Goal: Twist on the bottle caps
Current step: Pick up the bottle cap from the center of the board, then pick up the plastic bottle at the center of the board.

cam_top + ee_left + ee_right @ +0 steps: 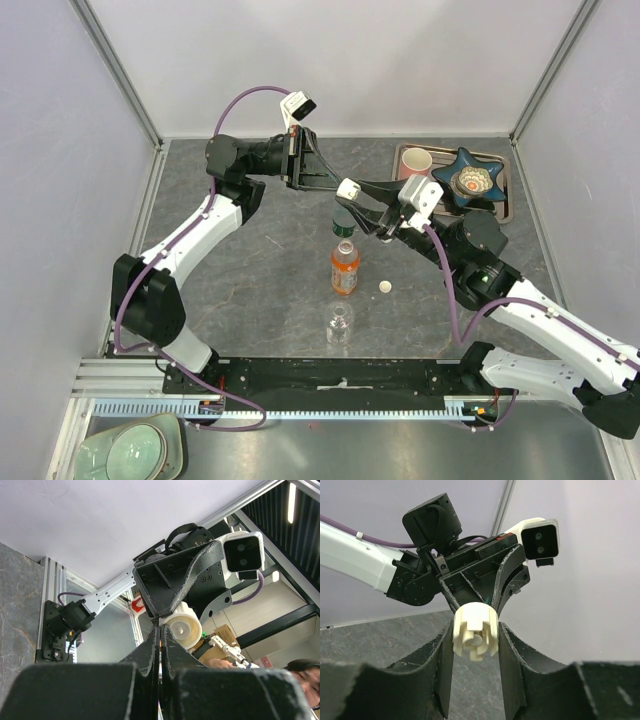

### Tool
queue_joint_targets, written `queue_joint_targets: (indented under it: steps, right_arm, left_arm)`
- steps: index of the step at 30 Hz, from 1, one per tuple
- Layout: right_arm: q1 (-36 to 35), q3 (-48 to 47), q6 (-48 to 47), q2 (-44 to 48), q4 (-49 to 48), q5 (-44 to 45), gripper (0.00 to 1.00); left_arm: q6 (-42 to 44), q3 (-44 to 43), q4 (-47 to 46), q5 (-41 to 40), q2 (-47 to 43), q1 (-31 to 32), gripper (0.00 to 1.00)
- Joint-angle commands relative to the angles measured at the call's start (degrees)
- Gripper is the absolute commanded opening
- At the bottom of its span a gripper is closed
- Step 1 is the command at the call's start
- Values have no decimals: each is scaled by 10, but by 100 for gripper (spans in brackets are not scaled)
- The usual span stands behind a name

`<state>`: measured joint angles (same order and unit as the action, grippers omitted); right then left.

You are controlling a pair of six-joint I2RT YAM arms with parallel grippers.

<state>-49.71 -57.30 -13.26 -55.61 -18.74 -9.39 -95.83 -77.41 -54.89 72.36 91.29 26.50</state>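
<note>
My right gripper (352,195) (474,635) is shut on a cream-white slotted bottle cap (475,632) (348,187) (184,625), held in the air above the table. My left gripper (333,183) (161,627) is shut, and its tips meet the cap's side with nothing gripped. Under the right gripper stands a bottle with green on it (343,227), mostly hidden. The orange bottle (345,268) stands upright in front of it. Nearer still is the tiny clear bottle (340,324). A second white cap (384,287) lies loose on the table to the right of the orange bottle.
At the back right, a tray (503,195) holds a pink mug (417,160) and a blue star-shaped dish (468,178). A pale green bowl (130,452) sits off the table at the near left. Walls close in the left, the right and the back.
</note>
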Motion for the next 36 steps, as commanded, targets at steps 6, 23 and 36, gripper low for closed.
queue_joint_targets:
  steps: [6,23,36]
  right_arm:
    - [-4,-54,24,11,35,-31,19]
    - [-4,-95,39,116,218,51,17]
    - [-4,-100,42,111,223,64,18]
  left_arm:
    - [133,-28,149,33,-21,-6,39]
    - [1028,89,932,-196,-217,66,64]
    - [1055,190,909,-270,-221,203,63]
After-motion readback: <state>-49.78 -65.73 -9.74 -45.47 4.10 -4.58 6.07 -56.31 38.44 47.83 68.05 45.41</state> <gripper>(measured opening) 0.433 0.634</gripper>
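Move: The clear bottle that the left hand, still shut at the white bottle cap's edge, goes for next stands about 8 cm back, 2 cm right and some 33 cm below. The orange bottle is about 6 cm ahead and 3 cm right of the left hand, the near loose cap 6 cm ahead and 12 cm right on the table. For the right hand, already gripping the bottle cap, the clear bottle is roughly 8 cm back, level sideways, 34 cm down. Opening first to let go of the bottle cap's edge, the left hand then sweeps down about 25 cm and back some 13 cm towards the clear bottle, tipping its right-pointing fingers downwards by roughly 45 degrees and staying open. The right hand keeps its pinch on the bottle cap and draws it away to the right, up and back, then sinks slightly. ##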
